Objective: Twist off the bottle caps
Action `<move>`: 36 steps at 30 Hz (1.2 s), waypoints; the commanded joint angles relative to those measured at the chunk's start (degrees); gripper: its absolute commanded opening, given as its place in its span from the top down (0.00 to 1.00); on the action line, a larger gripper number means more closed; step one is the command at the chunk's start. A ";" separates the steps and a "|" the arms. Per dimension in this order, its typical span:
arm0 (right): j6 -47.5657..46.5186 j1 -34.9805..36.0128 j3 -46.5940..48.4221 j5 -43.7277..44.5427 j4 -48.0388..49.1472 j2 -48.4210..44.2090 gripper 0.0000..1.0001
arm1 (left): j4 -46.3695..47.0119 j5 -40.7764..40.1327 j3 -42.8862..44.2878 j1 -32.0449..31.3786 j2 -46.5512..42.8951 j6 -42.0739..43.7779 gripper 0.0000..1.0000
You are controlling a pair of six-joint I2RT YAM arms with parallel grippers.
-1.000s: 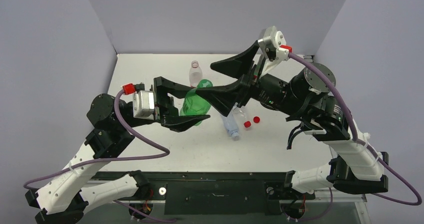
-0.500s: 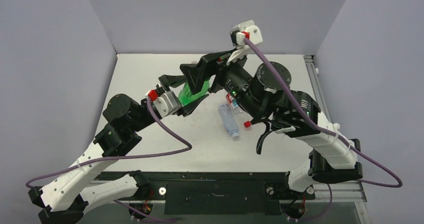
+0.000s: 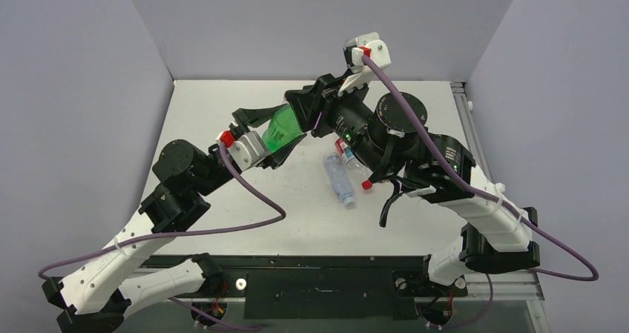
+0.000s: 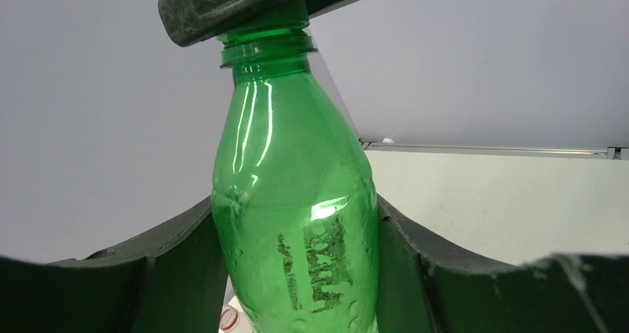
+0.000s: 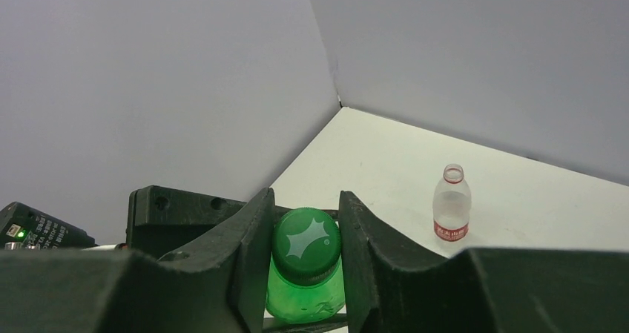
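Observation:
My left gripper is shut on the body of the green bottle and holds it tilted above the table. In the left wrist view the green bottle fills the gap between my left gripper's fingers. My right gripper is shut on the green cap, which sits on the bottle's neck between the right gripper's fingers. A clear pale-blue bottle lies on the table with a red cap beside it. A red-labelled bottle stands uncapped at the back.
The white table is walled by grey panels on three sides. Another red-labelled bottle lies partly hidden under my right arm. The right arm crosses over the middle of the table.
My right gripper has swung left and down onto the green bottle's cap and closed on it. My left gripper has carried the bottle up and back toward it.

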 commanded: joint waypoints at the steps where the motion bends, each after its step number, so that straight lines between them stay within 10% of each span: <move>1: 1.32 -0.84 -0.44 -2.56 1.63 -1.09 0.74 | 2.97 -1.38 0.54 0.06 -0.13 -0.50 1.00; 7: 0.00 -4.44 -1.41 -14.06 2.18 -2.85 0.99 | 3.40 1.96 1.19 0.06 -0.28 -4.14 1.00; 17: -8.99 -9.84 -3.83 -53.77 3.83 -8.75 1.00 | 3.95 21.85 2.67 0.32 -1.38 -20.29 1.00; 29: -9.86 -12.08 -7.35 -59.02 3.78 -11.87 1.00 | 4.48 30.18 4.62 2.29 0.97 -30.69 1.00; 30: -9.65 -12.17 -7.67 -58.12 3.95 -11.96 0.96 | 4.46 29.74 4.39 2.27 0.98 -30.29 1.00; 31: -7.78 -12.22 -8.39 -52.37 4.84 -12.08 0.59 | 4.38 27.41 4.06 2.33 0.90 -28.18 1.00; 33: -5.51 -12.09 -9.95 -44.17 6.26 -12.02 0.29 | 4.28 23.68 3.49 2.29 0.76 -25.00 1.00; 36: -1.26 -11.43 -10.71 -30.24 8.09 -11.07 0.22 | 4.54 18.25 1.58 2.21 0.33 -17.26 1.00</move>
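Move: The green bottle's cap already sits between the right hand's closed fingers. It is about 8 cm above and 1 cm ahead and to the right of the left hand, which holds the bottle body. Down on the table, the clear standing bottle is some 38 cm ahead and 5 cm left of the right hand; the blue-capped bottle lies about 19 cm ahead and 11 cm right of it, both nearly 50 cm below. The green cap, still pinched by the right fingers, is twisted counter-clockwise some 40 degrees while the left hand keeps its grip on the bottle and turns clockwise about 35. Both hands swing back roughly 10 cm together, then ease slightly forward as the right fingers open wide around the cap. ##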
